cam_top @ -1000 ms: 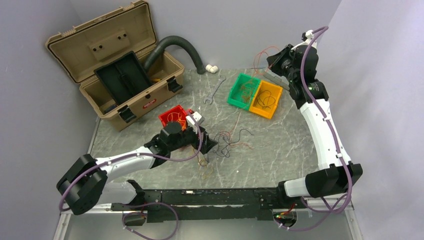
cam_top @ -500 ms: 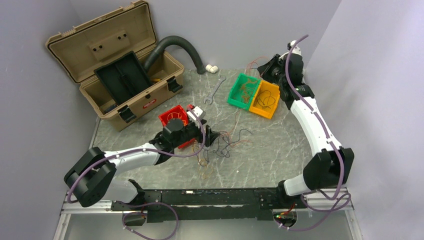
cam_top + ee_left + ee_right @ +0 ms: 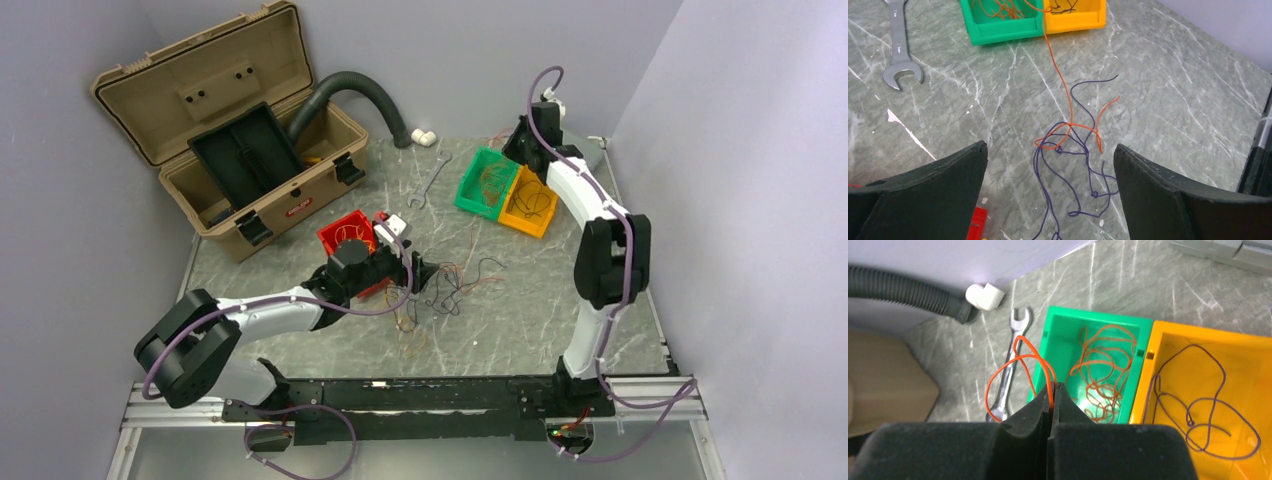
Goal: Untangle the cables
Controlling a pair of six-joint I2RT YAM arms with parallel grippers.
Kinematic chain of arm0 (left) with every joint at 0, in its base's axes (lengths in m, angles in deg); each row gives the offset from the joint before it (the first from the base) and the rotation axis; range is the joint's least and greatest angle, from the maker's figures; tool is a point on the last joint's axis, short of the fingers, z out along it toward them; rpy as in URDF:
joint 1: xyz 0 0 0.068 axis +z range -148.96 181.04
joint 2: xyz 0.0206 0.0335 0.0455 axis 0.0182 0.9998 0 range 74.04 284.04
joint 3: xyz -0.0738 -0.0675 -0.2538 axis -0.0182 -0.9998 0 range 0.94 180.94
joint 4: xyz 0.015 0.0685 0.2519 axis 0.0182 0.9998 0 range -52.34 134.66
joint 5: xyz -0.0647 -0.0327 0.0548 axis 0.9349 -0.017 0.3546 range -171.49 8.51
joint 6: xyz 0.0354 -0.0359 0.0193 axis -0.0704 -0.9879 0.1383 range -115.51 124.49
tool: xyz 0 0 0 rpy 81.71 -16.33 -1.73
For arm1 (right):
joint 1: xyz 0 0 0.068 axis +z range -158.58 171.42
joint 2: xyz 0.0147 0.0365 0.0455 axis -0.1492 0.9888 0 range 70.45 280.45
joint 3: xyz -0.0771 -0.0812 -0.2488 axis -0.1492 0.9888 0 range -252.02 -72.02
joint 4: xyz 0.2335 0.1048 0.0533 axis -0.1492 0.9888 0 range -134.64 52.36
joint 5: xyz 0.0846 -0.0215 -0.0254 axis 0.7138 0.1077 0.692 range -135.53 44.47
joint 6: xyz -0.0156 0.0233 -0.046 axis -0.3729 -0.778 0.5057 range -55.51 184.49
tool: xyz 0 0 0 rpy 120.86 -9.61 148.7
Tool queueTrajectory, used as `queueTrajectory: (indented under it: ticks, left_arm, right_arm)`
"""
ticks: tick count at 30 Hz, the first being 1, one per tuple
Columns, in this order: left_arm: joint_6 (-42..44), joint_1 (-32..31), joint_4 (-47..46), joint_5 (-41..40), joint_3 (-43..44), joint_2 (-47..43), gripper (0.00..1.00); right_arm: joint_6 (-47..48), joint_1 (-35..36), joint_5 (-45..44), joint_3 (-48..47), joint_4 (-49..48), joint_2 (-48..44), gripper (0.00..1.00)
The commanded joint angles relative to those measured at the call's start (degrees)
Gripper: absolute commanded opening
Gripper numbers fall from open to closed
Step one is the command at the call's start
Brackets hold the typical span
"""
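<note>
A loose tangle of thin cables (image 3: pixel 452 283) lies mid-table. In the left wrist view it shows as purple strands (image 3: pixel 1068 165) crossed by an orange strand (image 3: pixel 1060 82) that runs up to the bins. My left gripper (image 3: pixel 425 275) (image 3: pixel 1049 147) hovers low over the tangle, open, with nothing between its fingers. My right gripper (image 3: pixel 515 150) (image 3: pixel 1052 387) hangs above the green bin (image 3: pixel 1093 317) and is shut on an orange cable (image 3: pixel 1018 357) that loops out over the bin's left edge.
The green bin (image 3: pixel 463 195) holds orange cables. The orange bin (image 3: pixel 550 185) (image 3: pixel 1208 329) beside it holds a purple one. A wrench (image 3: pixel 428 185) lies left of the bins. A red bin (image 3: pixel 335 235), an open tan toolbox (image 3: pixel 230 130) and a corrugated hose (image 3: pixel 360 90) sit at the left and back.
The right arm has swung from the back right corner leftward to above the green bin, still shut on the orange cable. The left gripper has edged slightly toward the back.
</note>
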Motion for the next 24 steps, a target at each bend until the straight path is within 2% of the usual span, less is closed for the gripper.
queueTrajectory:
  ticks: [1, 6, 12, 16, 18, 19, 21, 22, 24]
  left_arm:
    - [1.13, -0.19, 0.02, -2.00, 2.93, 1.00, 0.98]
    - [1.11, -0.21, 0.84, -2.31, 2.78, -0.58, 0.98]
    - [2.04, -0.20, 5.01, -3.51, 4.47, -1.11, 0.98]
    - [2.08, -0.19, 5.82, -4.36, 4.70, -1.50, 0.98]
    - [2.16, -0.18, 6.06, -4.36, 4.67, -1.71, 0.98]
    - [2.13, -0.18, 6.11, -4.47, 4.66, -1.88, 0.99]
    - [2.36, -0.20, 6.03, -4.36, 4.58, -2.08, 0.98]
    - [2.46, -0.19, 6.13, -4.24, 4.59, -2.04, 0.98]
    - [2.63, -0.19, 6.49, -3.87, 4.97, -1.78, 0.97]
  right_arm:
    - [0.81, 0.38, -5.10, -6.84, 0.11, 5.89, 0.00]
    - [2.67, 2.89, -11.09, -14.87, 6.09, 15.24, 0.00]
    - [2.84, 6.54, -18.82, -17.71, 9.10, 22.25, 0.00]
    - [2.03, 7.12, -19.87, -19.74, 10.83, 25.28, 0.02]
    - [2.59, 7.12, -17.89, -21.05, 11.99, 25.70, 0.11]
    - [3.26, 7.06, -16.67, -21.39, 12.39, 25.19, 0.21]
    - [3.91, 7.24, -15.65, -19.70, 11.42, 22.24, 0.49]
    - [4.29, 7.25, -14.49, -17.55, 9.95, 19.90, 0.58]
    - [4.56, 7.20, -13.18, -13.32, 6.90, 15.24, 0.65]
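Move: My right hand holds the orange cable some 17 cm above the green bin, whose middle is only about 1 cm ahead and 2 cm left. From this hand, the orange bin lies roughly 9 cm right and 3 cm back, the wrench about 16 cm left and 2 cm ahead, both far below. From my left hand, the green bin is about 24 cm ahead, 14 cm right and 14 cm down. I plunge my right hand about 16 cm down into the green bin, arcing forward some 4 cm first, then easing partway back and over to the left. On the way the wrist tips further down and rolls its left side lower. Near the bottom I spread the shut fingers to a bit over half open, letting go of the orange cable. ##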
